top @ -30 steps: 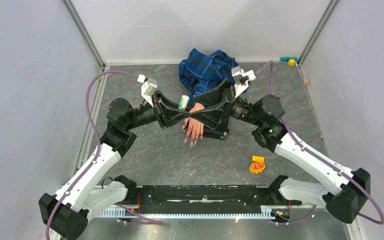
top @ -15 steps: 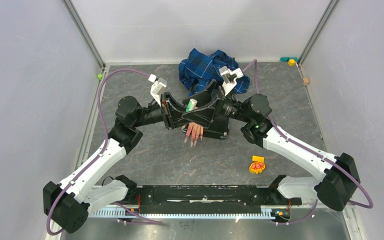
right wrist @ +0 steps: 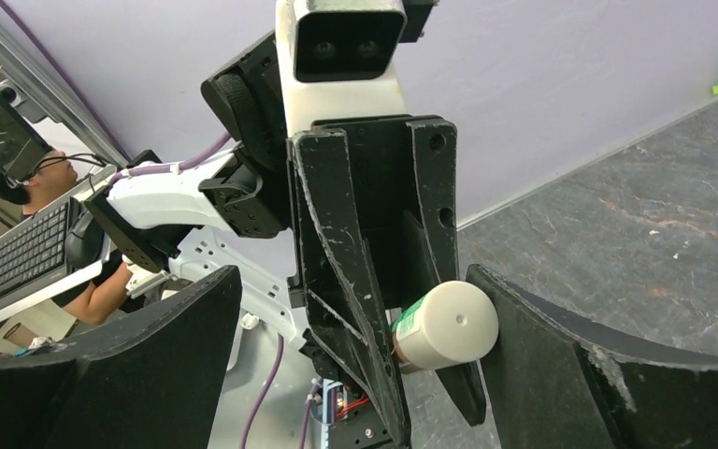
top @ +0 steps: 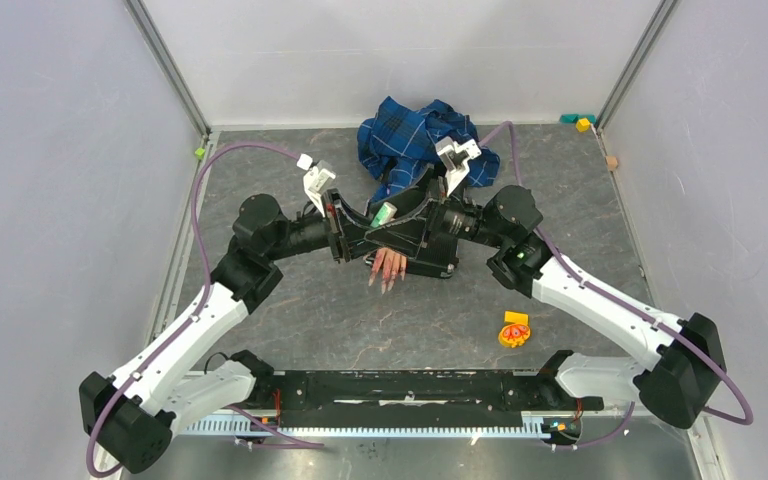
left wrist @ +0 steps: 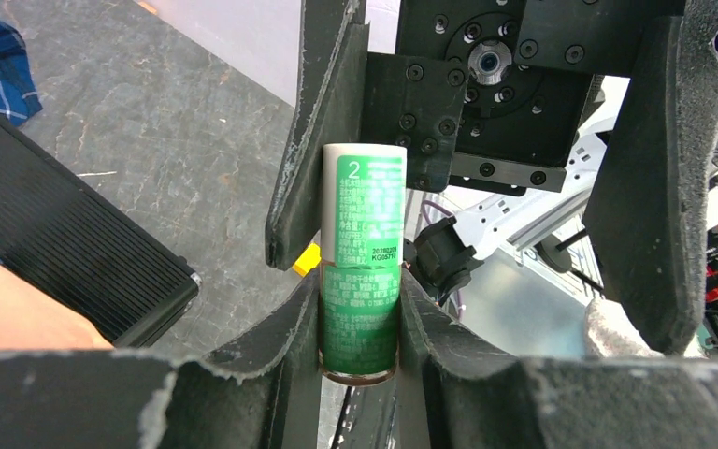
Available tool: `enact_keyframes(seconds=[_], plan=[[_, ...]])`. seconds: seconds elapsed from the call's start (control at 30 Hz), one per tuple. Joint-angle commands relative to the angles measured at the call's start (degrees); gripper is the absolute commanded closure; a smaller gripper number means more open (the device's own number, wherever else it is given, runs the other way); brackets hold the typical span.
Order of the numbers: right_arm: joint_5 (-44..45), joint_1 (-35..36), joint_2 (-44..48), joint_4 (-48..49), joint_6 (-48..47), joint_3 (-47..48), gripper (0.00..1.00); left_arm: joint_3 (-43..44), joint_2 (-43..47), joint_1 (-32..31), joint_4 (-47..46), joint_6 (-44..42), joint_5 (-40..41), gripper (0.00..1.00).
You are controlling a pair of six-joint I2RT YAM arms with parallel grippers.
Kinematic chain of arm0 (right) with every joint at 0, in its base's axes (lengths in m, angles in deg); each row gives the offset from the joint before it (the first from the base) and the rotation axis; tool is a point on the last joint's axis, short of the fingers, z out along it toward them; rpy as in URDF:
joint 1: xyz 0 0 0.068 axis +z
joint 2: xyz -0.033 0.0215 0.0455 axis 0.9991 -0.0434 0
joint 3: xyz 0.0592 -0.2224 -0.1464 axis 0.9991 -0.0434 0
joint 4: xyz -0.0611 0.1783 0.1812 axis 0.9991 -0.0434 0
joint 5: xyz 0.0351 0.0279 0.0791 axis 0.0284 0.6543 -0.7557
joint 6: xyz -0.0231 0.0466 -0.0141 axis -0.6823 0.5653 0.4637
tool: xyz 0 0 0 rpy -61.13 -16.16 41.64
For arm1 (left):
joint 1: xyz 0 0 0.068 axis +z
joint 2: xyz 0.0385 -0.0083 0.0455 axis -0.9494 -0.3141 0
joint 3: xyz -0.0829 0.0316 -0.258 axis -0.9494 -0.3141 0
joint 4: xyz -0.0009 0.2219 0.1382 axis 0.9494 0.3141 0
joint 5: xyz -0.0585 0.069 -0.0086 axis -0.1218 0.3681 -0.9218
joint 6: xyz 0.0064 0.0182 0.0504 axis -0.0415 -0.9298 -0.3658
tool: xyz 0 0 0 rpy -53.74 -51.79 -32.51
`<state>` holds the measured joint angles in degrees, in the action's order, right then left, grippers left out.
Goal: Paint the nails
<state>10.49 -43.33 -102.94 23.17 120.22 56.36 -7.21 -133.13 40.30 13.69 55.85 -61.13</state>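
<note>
My left gripper (top: 368, 222) (left wrist: 360, 323) is shut on a green-labelled nail polish bottle (top: 382, 212) (left wrist: 362, 281), held by its lower body. The white cap (right wrist: 447, 325) (left wrist: 365, 178) points at my right gripper (top: 396, 214) (right wrist: 355, 281). That gripper is open, with one finger on each side of the cap and the right-hand one close against it. Just below the two grippers in the top view, the pink-red nails (top: 388, 272) stick out from the mannequin hand (top: 391, 256) (left wrist: 9, 313), which lies on a black ribbed pad (top: 432, 264) (left wrist: 65, 234). Its blue plaid sleeve (top: 410, 135) is bunched at the back.
A yellow and orange object (top: 513, 330) lies on the grey mat at the front right. Small coloured blocks (top: 580, 122) sit in the back right corner, a tan bit (top: 612, 161) lies near the right wall, and a green bit (top: 200, 152) lies by the left rail.
Both arms have moved in toward each other above the hand. The bottle has travelled right with the left gripper, and the right gripper's open fingers now flank its cap.
</note>
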Motion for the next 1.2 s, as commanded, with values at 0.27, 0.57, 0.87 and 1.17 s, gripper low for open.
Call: enact_keyframes(seconds=[0.27,0.57,0.87,1.17], plan=[[2.41,-0.95,5.86,-8.83,-4.11,2.65,0.06,2.31,1.31,1.29,1.87,-5.92,0.43,0.98],[3.09,-3.15,4.34,-10.25,-2.89,3.87,0.14,1.96,3.52,0.99,0.72,-7.44,-2.88,0.98],[2.02,-3.14,2.44,-7.45,-0.81,4.13,0.26,2.13,3.43,0.90,0.72,-7.47,-3.66,0.98],[1.57,-3.14,1.27,-5.53,0.16,3.71,0.40,2.30,2.78,0.88,0.72,-7.22,-4.01,0.98]])
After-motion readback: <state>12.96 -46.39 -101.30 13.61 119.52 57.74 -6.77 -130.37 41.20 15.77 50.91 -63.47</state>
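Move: Between the right hand's wide-open fingers sits the white cap of the green bottle, off to the front finger's side: about 3 cm ahead of that hand, 2 cm to its right, at its height. The painted hand's nails lie some 9 cm back and 27 cm below; the black case is about 2 cm ahead, 10 cm right and 30 cm down. From the left hand, gripping the bottle body, the cap is roughly 3 cm ahead, 2 cm right and 4 cm up. Centring its jaws on the cap, the right hand draws off to its right and shifts about 2 cm forward, then eases a centimetre back left and sinks slightly, turning some 5 degrees clockwise as its fingers close by about a third. The left hand keeps its pinch on the bottle body, drifting 1 cm back, left and up with a slight roll. ##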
